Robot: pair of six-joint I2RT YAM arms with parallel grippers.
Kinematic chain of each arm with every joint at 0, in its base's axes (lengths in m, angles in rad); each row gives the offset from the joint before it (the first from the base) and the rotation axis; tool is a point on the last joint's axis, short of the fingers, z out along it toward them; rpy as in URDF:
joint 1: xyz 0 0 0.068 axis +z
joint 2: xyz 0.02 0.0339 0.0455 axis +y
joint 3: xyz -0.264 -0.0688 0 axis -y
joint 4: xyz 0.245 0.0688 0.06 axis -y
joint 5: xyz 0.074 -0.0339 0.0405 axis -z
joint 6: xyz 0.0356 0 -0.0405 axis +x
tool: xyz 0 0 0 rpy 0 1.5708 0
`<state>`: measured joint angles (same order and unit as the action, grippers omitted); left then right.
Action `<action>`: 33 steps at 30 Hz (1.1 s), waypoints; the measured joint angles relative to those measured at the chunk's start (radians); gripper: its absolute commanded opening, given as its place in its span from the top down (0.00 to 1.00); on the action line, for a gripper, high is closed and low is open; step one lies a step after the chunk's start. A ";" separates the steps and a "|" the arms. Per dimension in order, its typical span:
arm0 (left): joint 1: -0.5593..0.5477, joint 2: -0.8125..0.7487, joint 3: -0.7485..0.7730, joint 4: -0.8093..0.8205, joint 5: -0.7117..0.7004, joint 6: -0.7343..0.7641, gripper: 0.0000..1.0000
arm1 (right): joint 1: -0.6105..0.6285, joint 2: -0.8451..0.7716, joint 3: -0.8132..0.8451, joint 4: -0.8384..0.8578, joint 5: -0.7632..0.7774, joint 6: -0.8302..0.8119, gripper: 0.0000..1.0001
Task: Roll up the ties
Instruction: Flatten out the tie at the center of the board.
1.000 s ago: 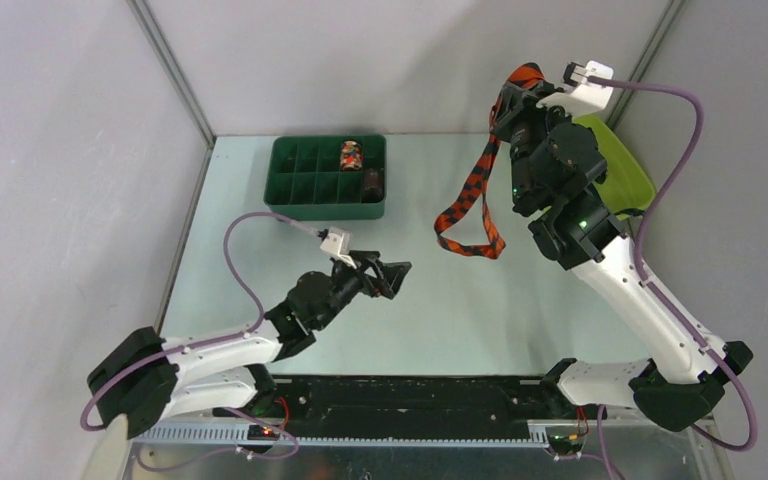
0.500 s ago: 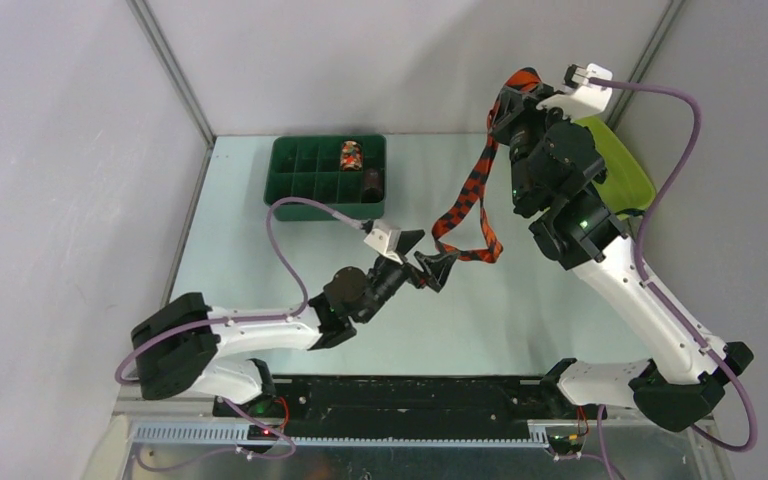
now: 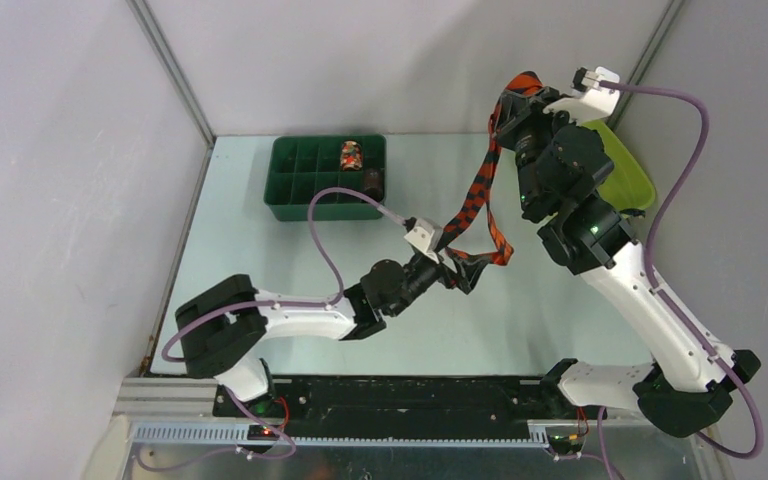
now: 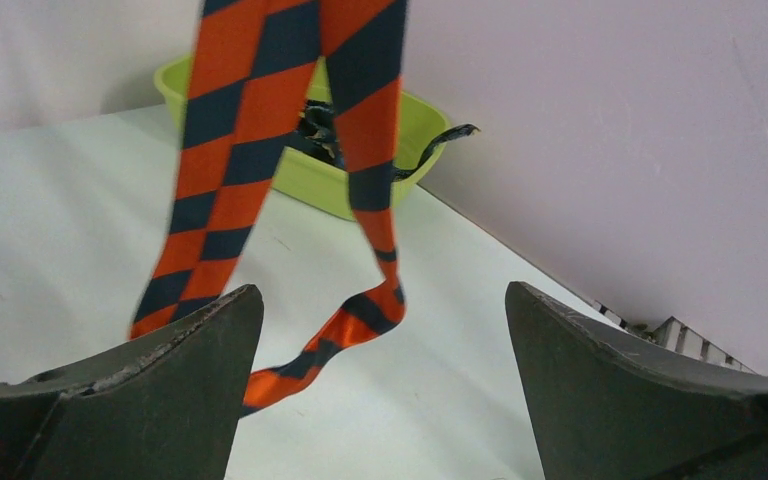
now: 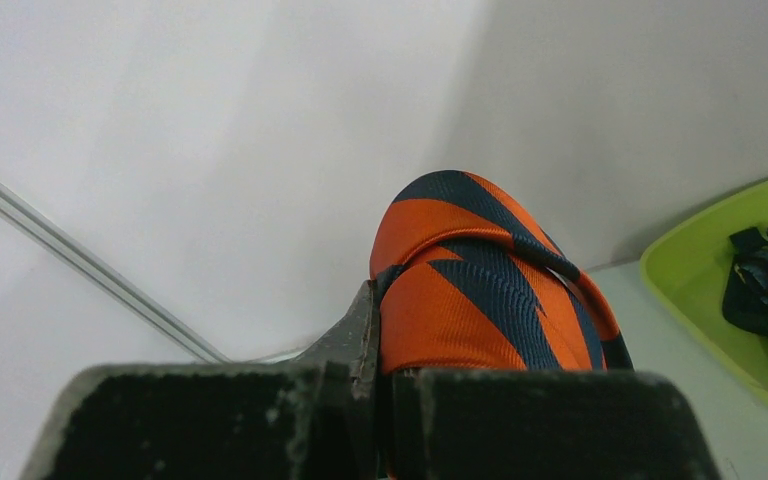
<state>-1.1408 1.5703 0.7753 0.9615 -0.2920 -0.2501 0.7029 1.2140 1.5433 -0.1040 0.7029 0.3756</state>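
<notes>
An orange tie with dark diagonal stripes point(image 3: 480, 190) hangs doubled from my right gripper point(image 3: 518, 98), which is raised high at the back right. In the right wrist view that gripper point(image 5: 378, 340) is shut on the tie's fold point(image 5: 460, 310). The tie's low loop point(image 3: 501, 252) hangs above the table. My left gripper point(image 3: 462, 268) stands open at that low end. In the left wrist view both strands of the tie point(image 4: 220, 150) hang just ahead of the wide-apart fingers point(image 4: 382, 290), nothing between them. A dark patterned tie point(image 5: 765, 280) lies in the lime bin.
A lime-green bin point(image 3: 628, 172) sits at the back right under my right arm. A green compartment tray point(image 3: 300, 185) at the back left holds a small orange patterned roll point(image 3: 350, 155) and a dark roll point(image 3: 371, 182). Grey walls close in the table.
My left arm has reached forward and right across the table to the tie's hanging end, staying open. The right gripper holds the tie up, almost still.
</notes>
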 measured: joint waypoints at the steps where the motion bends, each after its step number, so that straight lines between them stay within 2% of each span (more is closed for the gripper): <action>1: -0.003 0.014 0.013 0.002 0.004 0.000 0.02 | 0.000 -0.001 0.000 -0.001 -0.003 0.003 1.00; 10: -0.030 0.134 0.129 0.009 -0.003 0.006 0.04 | -0.008 -0.012 0.000 -0.059 -0.045 0.061 1.00; 15: -0.035 0.198 0.194 -0.003 -0.111 0.033 0.05 | -0.010 -0.026 0.000 -0.089 -0.067 0.089 1.00; 17: -0.035 0.230 0.229 -0.019 -0.161 0.052 0.09 | -0.010 -0.034 0.000 -0.098 -0.074 0.093 1.00; 22: -0.035 0.285 0.302 -0.076 -0.244 0.088 0.35 | -0.010 -0.053 -0.004 -0.104 -0.079 0.100 1.00; 27: -0.035 0.286 0.323 -0.159 -0.289 0.100 0.55 | -0.015 -0.072 -0.027 -0.095 -0.077 0.095 1.00; 30: -0.035 0.266 0.321 -0.231 -0.298 0.103 0.60 | -0.023 -0.082 -0.056 -0.087 -0.074 0.084 1.00; 33: -0.035 0.181 0.277 -0.300 -0.305 0.108 0.61 | -0.040 -0.083 -0.079 -0.080 -0.072 0.075 1.00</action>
<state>-1.1759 1.7512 1.0523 0.6613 -0.5968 -0.1425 0.6628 1.1309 1.4639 -0.1841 0.6304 0.4503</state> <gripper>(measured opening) 0.400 0.022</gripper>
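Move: The tie hangs from the right gripper. The narrow strand to catch is about 4 cm ahead of the left hand, 4 cm right and 3 cm below; its wide strand hangs some 6 cm ahead and 2 cm left of the hand, at its height. The green box is about 30 cm ahead, 25 cm left, 20 cm below. From the right hand, that narrow strand is some 6 cm back, 2 cm right and 29 cm below. Slide the open left gripper right about 4.5 cm, then push it forward some 5 cm so the tie's narrow strand comes between the fingers, turning the hand 15 degrees counter-clockwise. Sink 4 cm, rolling its left side up, and ease back left while closing to under half open. Keep the right gripper shut on the tie, dipping about 2 cm late. ##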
